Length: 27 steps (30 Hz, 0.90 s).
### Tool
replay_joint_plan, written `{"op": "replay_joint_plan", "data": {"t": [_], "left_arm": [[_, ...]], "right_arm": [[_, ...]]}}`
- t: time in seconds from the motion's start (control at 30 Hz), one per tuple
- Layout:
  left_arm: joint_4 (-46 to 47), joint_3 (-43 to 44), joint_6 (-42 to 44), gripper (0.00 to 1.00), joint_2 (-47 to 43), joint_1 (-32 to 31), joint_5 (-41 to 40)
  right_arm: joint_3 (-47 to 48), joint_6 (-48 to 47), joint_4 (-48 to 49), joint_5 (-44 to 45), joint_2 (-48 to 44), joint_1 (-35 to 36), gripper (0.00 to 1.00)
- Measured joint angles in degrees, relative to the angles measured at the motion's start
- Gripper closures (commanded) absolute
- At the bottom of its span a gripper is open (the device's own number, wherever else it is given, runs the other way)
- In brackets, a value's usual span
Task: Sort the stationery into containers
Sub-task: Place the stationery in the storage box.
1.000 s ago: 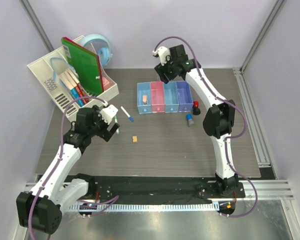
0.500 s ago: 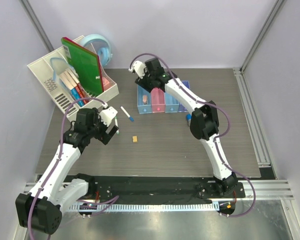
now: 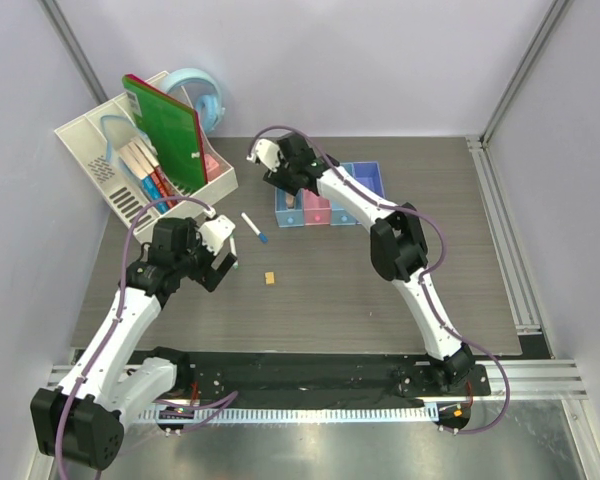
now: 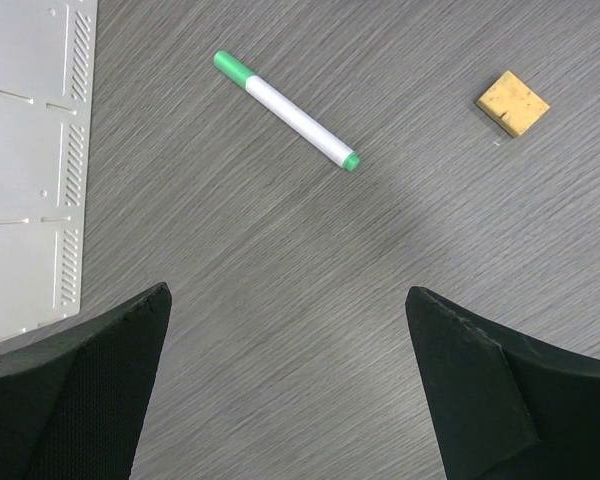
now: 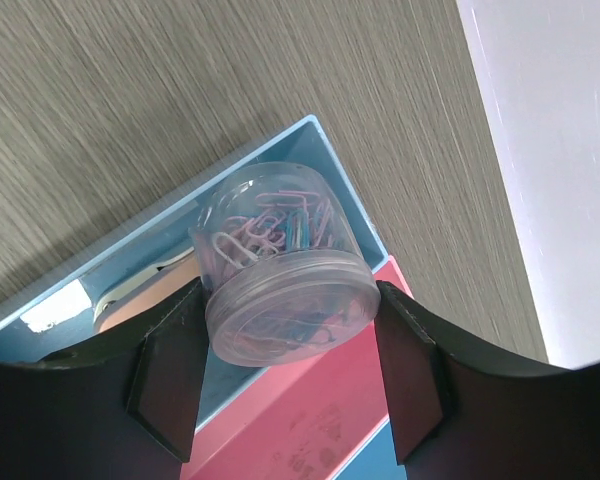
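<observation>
My right gripper (image 5: 290,295) is shut on a clear round jar of paper clips (image 5: 280,265), held tilted above the light-blue bin (image 5: 310,135) at the left end of the containers (image 3: 365,180). A pink eraser (image 5: 145,290) lies in that bin, and the pink bin (image 5: 310,410) sits beside it. In the top view the right gripper (image 3: 280,170) hangs over the row's left end. My left gripper (image 4: 286,293) stands open above bare table. A green-capped white pen (image 4: 285,110) and a small orange block (image 4: 513,102) lie beyond it. A blue-capped pen (image 3: 254,229) lies nearby.
A white slotted organizer (image 3: 110,165) stands at the back left with a green book (image 3: 165,130) leaning in it. A pair of light-blue headphones sits behind it. The organizer's edge (image 4: 30,170) is close on the left of my left gripper.
The right arm has swung left along the row of bins, from the middle to the light-blue end, carrying the jar. The left arm has stayed put.
</observation>
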Motion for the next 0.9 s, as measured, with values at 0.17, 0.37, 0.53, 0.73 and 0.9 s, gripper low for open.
{"op": "replay_joint_plan", "data": {"t": [0.17,0.37,0.53,0.73,0.9], "left_arm": [[-0.22,0.33,-0.11,0.00,0.00,0.00,0.57],[-0.44,0.42,-0.35,0.00,-0.02,0.00,1.03],[-0.46,0.42,-0.57,0.00,-0.11,0.00,1.20],[-0.48,0.42,-1.33,0.00,-0.20,0.00,1.64],[-0.46,0.42,-1.40,0.00,-0.28,0.00,2.21]], "right_arm": [[-0.98,-2.05,1.03,2.38,0.00,0.90,0.63],[-1.40,-4.63,1.25,5.20,0.00,2.03,0.45],[-2.21,-6.36,1.88,7.41,0.00,2.97,0.25],[-3.65,-8.17,2.86,9.31,0.00,3.56,0.14],[-4.26,-9.25,3.28,10.47,0.00,3.65,0.11]]}}
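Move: The right hand holds the clear paper-clip jar over the box's leftmost light-blue compartment, whose far half lies about 2 cm ahead and 4 cm below. The small pink item in that compartment is some 4 cm back, slightly left and 5 cm down; the pink compartment is roughly 6 cm right, level fore and aft. The blue marker lies about 10 cm back and 8 cm left. From the left hand, the far half is around 26 cm ahead and 17 cm right. The right hand lets the paper-clip jar go into the far part of the leftmost compartment. Still gripping, it first rolls its left side down and tips its fingertips slightly up, turning nearly 15 degrees in all, while easing down and back about 1 cm. Midway the fingers begin to spread; the right one comes clear of the jar, while the left stays close beside it. ##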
